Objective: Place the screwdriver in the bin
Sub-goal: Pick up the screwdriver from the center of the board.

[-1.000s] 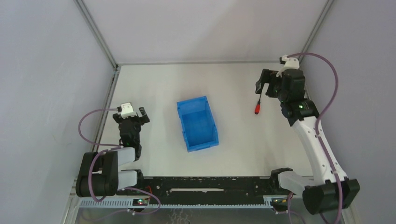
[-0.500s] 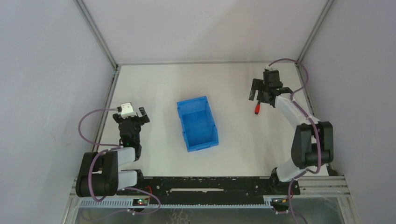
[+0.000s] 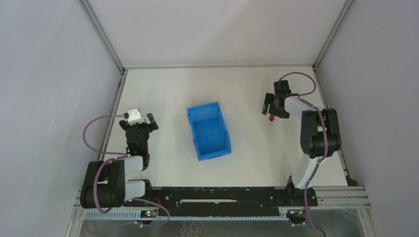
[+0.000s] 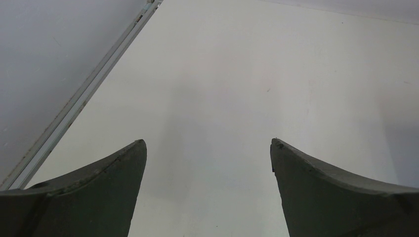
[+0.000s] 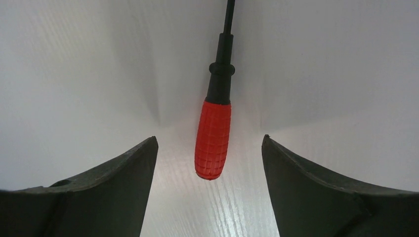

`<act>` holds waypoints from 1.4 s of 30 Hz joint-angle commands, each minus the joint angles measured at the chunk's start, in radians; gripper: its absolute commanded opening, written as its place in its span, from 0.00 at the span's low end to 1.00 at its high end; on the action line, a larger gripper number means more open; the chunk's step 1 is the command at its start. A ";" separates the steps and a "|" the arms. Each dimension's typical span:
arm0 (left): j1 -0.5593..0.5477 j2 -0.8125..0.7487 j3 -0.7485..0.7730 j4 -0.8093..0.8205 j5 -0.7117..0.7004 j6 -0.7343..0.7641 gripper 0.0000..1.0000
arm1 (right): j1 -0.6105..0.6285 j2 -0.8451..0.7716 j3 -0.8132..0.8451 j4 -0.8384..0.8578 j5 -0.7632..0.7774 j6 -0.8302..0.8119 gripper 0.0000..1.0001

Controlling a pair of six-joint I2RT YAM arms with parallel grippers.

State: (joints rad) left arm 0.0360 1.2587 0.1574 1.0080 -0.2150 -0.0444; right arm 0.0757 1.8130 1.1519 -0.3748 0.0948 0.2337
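Observation:
The screwdriver point(image 5: 213, 140) lies flat on the white table, red handle toward me, thin black shaft pointing away. From above only its red handle point(image 3: 271, 118) shows under my right gripper point(image 3: 272, 111). That right gripper point(image 5: 208, 138) is low over the table and open. Its fingers straddle the handle's end with a gap on each side, touching nothing. The blue bin point(image 3: 214, 152) stands in the middle of the table, left of the screwdriver, with nothing visible inside. My left gripper point(image 3: 142, 125) rests open at the left, and in its own view the left gripper point(image 4: 208, 143) holds nothing.
Grey enclosure walls and metal corner posts point(image 3: 101, 34) close in the table on three sides. A metal rail point(image 4: 84, 96) runs along the left edge near my left gripper. The right arm's folded links point(image 3: 318, 133) stand just right of the screwdriver.
The right arm has folded down and drawn back from the far right wall. Its gripper has dropped over the screwdriver's handle, and its jaws have narrowed a little. The left arm and bin have not moved.

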 commanded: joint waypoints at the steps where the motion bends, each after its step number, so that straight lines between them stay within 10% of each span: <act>1: 0.005 -0.002 0.039 0.035 -0.012 0.020 1.00 | -0.021 0.013 0.048 -0.020 -0.026 0.020 0.83; 17: 0.005 -0.002 0.040 0.035 -0.012 0.021 1.00 | -0.030 0.056 0.092 -0.063 -0.062 0.018 0.22; 42: 0.005 -0.002 0.039 0.035 -0.013 0.020 1.00 | 0.034 -0.462 0.092 -0.130 0.060 -0.046 0.12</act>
State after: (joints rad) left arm 0.0360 1.2587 0.1574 1.0080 -0.2150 -0.0444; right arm 0.0929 1.4929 1.2144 -0.5060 0.1268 0.2214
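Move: The red-handled screwdriver lies just under the open right fingers, its grip between them and its shaft pointing outward: its middle is about 3 cm ahead of the right hand, 1 cm to the right and 2 cm lower. The blue bin sits some 31 cm to the right hand's left and about 7 cm nearer the base, at roughly hand height. From the left hand, the screwdriver is about 63 cm to the right, 9 cm ahead and 9 cm below. Ease the right gripper, already partly closing, about 1 cm further down over the red handle and shut the fingers until they pinch its sides. Pause there briefly with the grip held, then lift nearly straight up, some 14 cm, away from the board, letting the fingers tip upward by about 20 degrees as you rise. ##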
